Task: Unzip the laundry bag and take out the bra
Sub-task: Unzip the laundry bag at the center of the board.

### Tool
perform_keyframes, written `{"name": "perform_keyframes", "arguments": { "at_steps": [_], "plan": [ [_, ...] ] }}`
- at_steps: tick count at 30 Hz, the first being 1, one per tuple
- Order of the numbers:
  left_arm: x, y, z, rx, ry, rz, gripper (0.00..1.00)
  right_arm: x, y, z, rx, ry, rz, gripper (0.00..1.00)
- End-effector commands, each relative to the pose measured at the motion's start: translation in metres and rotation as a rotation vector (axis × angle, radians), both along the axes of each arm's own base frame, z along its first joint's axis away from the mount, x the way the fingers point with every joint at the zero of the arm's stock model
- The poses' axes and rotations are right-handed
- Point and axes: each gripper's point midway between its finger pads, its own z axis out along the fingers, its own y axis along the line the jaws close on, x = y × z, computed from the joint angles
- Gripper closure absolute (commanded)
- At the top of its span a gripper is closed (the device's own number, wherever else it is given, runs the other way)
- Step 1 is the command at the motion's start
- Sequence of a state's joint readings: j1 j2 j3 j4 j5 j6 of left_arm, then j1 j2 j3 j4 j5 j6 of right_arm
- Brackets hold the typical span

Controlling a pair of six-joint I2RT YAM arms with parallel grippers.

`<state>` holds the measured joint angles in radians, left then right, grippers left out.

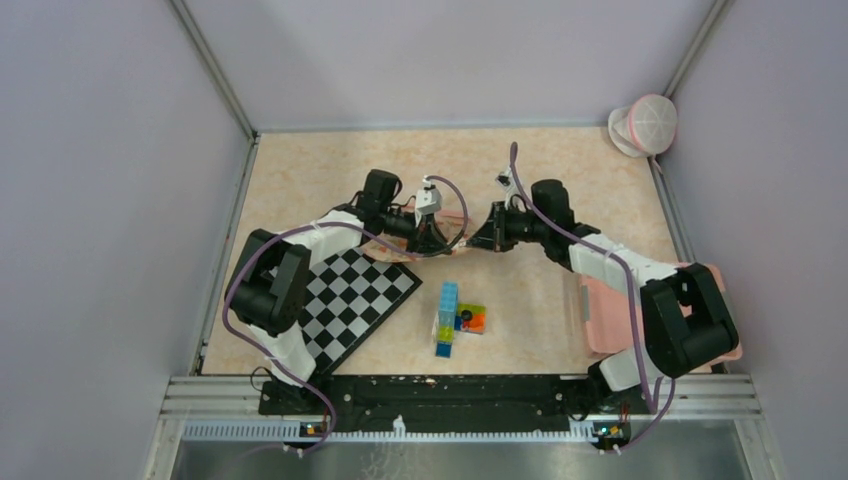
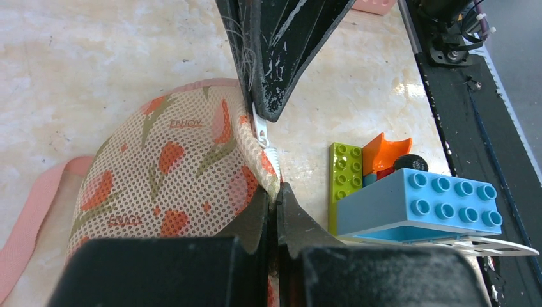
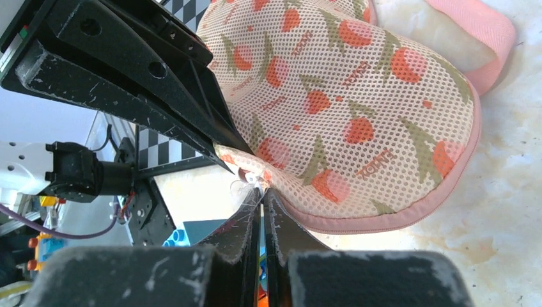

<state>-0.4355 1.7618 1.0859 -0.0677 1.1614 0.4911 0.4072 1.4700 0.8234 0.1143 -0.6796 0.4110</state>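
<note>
The laundry bag (image 2: pixel 172 166) (image 1: pixel 453 222) is cream mesh with an orange fruit print and pink trim, and its zipper edge is held up over the table between both grippers. My left gripper (image 2: pixel 276 192) is shut on the bag's edge beside the zipper teeth. My right gripper (image 3: pixel 262 190) is shut, with its tips at the white zipper pull (image 2: pixel 262 131), which sticks out from under them. The two grippers almost touch over the bag. The bra is hidden. A pink band (image 3: pixel 486 38) lies beside the bag, and I cannot tell what it belongs to.
A stack of toy bricks (image 1: pixel 455 318) stands just in front of the bag, and its blue brick (image 2: pixel 418 201) is close to my left fingers. A checkerboard (image 1: pixel 355 300) lies at the near left, a pink tray (image 1: pixel 605 310) at the near right, and a pink-and-white object (image 1: pixel 645 125) at the back right corner.
</note>
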Motion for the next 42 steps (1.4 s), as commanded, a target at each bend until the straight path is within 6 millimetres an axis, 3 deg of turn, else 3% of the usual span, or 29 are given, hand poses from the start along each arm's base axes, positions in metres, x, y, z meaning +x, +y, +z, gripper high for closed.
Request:
{"name": "perform_keyframes", "arguments": {
  "at_steps": [1, 7, 12, 16, 21, 34, 37, 42],
  "plan": [
    [0.002, 0.006, 0.013, -0.021, -0.002, 0.019, 1.00, 0.013, -0.019, 0.005, -0.039, -0.081, -0.075, 1.00],
    [0.006, 0.007, 0.010, -0.003, -0.017, 0.044, 1.00, 0.008, -0.019, 0.002, -0.036, -0.089, -0.048, 1.00],
    [0.005, 0.007, 0.013, -0.007, -0.058, 0.017, 1.00, -0.010, 0.001, 0.013, 0.043, -0.115, 0.101, 1.00],
    [-0.001, 0.007, 0.015, -0.012, -0.068, -0.028, 1.00, -0.020, 0.015, 0.017, 0.060, -0.149, 0.186, 0.78],
    [-0.007, 0.006, 0.017, -0.015, -0.079, -0.056, 1.00, -0.021, 0.020, 0.012, 0.050, -0.137, 0.222, 0.67],
    [-0.007, 0.004, 0.022, -0.032, -0.070, -0.052, 1.00, -0.018, 0.026, -0.004, -0.004, -0.108, 0.237, 0.66],
    [-0.008, 0.003, 0.027, -0.046, -0.058, -0.056, 1.00, -0.017, 0.025, -0.004, -0.002, -0.126, 0.221, 0.57],
    [-0.010, 0.002, 0.030, -0.059, -0.051, -0.070, 1.00, -0.011, 0.025, -0.008, -0.013, -0.132, 0.199, 0.55]
  ]
}}
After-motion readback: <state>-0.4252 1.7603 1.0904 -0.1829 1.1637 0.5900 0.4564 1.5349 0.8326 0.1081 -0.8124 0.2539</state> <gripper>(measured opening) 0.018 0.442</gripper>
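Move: The zip pull is at the right fingertips, roughly 1 cm to their left, while the left fingers pinch the laundry bag's edge. From the right hand, the bag's body lies about 10 cm left, 2 cm ahead and 5 cm lower; the light-blue brick is some 12 cm back, 4 cm left and 7 cm lower. From the left hand, the pull lies about 4 cm right and 1 cm ahead, near its height. Right hand edges right, then parts its fingers from the zip pull, moving back 3 cm, left and down. ##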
